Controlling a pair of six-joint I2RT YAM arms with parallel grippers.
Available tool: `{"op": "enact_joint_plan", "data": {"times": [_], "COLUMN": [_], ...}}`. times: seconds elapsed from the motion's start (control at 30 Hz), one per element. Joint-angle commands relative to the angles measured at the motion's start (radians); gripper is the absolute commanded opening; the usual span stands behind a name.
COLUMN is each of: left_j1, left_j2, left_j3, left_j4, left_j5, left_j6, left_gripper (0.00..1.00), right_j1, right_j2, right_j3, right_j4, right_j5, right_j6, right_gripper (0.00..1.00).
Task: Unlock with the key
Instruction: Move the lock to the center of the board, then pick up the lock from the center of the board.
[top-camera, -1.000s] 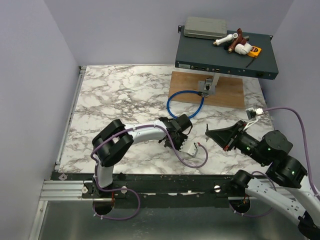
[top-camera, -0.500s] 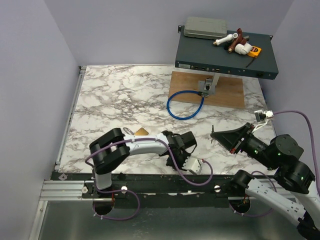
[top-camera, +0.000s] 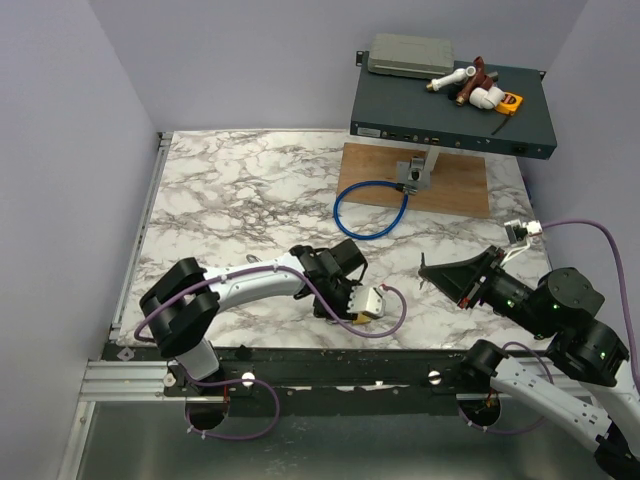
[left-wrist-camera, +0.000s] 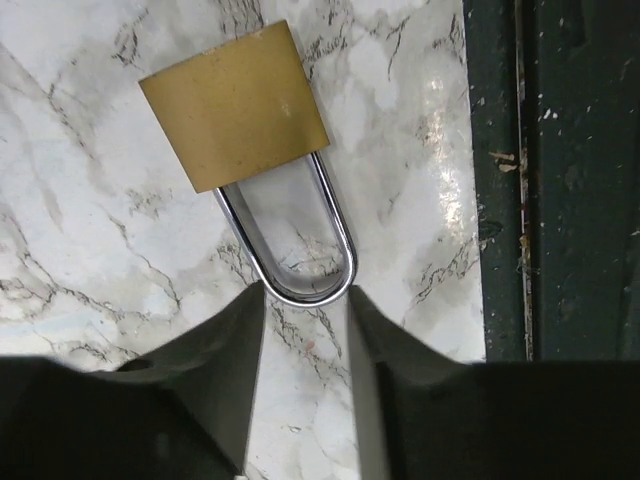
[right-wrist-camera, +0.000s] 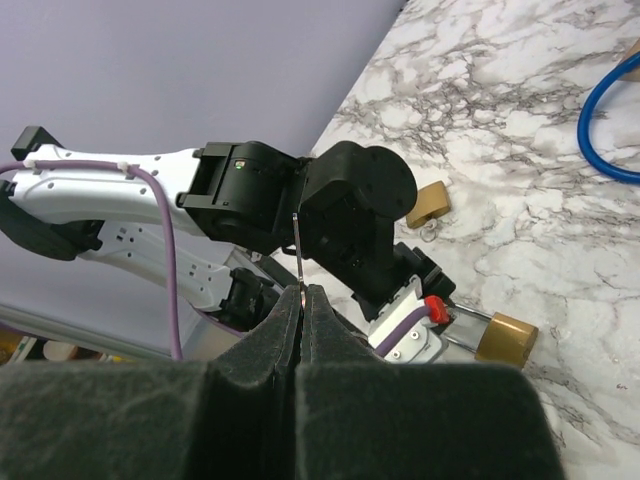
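A brass padlock (left-wrist-camera: 235, 105) lies flat on the marble, its silver shackle (left-wrist-camera: 340, 235) pointing at my left gripper (left-wrist-camera: 305, 297). That gripper is open. Its two dark fingertips (left-wrist-camera: 252, 305) flank the end of the shackle's bow. From above, the left gripper (top-camera: 345, 303) sits low near the table's front edge with the padlock (top-camera: 357, 318) under it. My right gripper (right-wrist-camera: 302, 292) is shut on the key (right-wrist-camera: 297, 250), a slim silvery blade standing up out of the pads. In the top view the right gripper (top-camera: 425, 271) hovers to the right of the left wrist, apart from the padlock (right-wrist-camera: 505, 335).
A second brass padlock (right-wrist-camera: 428, 203) lies behind the left wrist. A blue cable loop (top-camera: 372, 210) and a wooden board (top-camera: 460, 185) lie farther back. A dark equipment box (top-camera: 450, 105) with clutter stands behind them. The black front rail (left-wrist-camera: 500, 200) runs close beside the padlock.
The left arm swung toward the front edge, then left, and its jaws widened. The right gripper drew back slightly to the right, still shut on the key.
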Motion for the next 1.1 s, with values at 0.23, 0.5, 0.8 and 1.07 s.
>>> {"op": "enact_joint_plan", "data": {"times": [0.23, 0.5, 0.8, 1.07], "left_j1": [0.049, 0.047, 0.051, 0.065], "left_j2": [-0.105, -0.035, 0.007, 0.029], "left_j3": [-0.024, -0.123, -0.211, -0.282], "left_j4": [0.129, 0.377, 0.542, 0.687], "left_j5": [0.186, 0.190, 0.121, 0.136], "left_j6": [-0.121, -0.400, -0.434, -0.380], "left_gripper": [0.98, 0.98, 0.98, 0.98], "right_j1": [-0.004, -0.005, -0.005, -0.005], "right_j2": [0.030, 0.054, 0.052, 0.063], "right_j3": [0.053, 0.101, 0.112, 0.123], "right_j4": [-0.014, -0.010, -0.017, -0.028], "right_j5": [0.005, 0.029, 0.068, 0.081], "right_j6": [-0.035, -0.054, -0.043, -0.032], "right_gripper": [0.01, 0.01, 0.01, 0.01]}}
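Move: The lock lies flat, its body about 7 cm to the left hand's right, 2 cm ahead and 4 cm below, shackle towards that hand. On the same surface, the other lock is some 12 cm ahead and 12 cm left of the left hand; the blue loop's middle is 24 cm ahead, 8 cm right. From the raised right hand the first lock is roughly 5 cm ahead, 8 cm left and 34 cm below. Opening wide, left hand rises, then sinks astride the lock, 4 cm rightward, turning counter-clockwise; right rises 3 cm. ##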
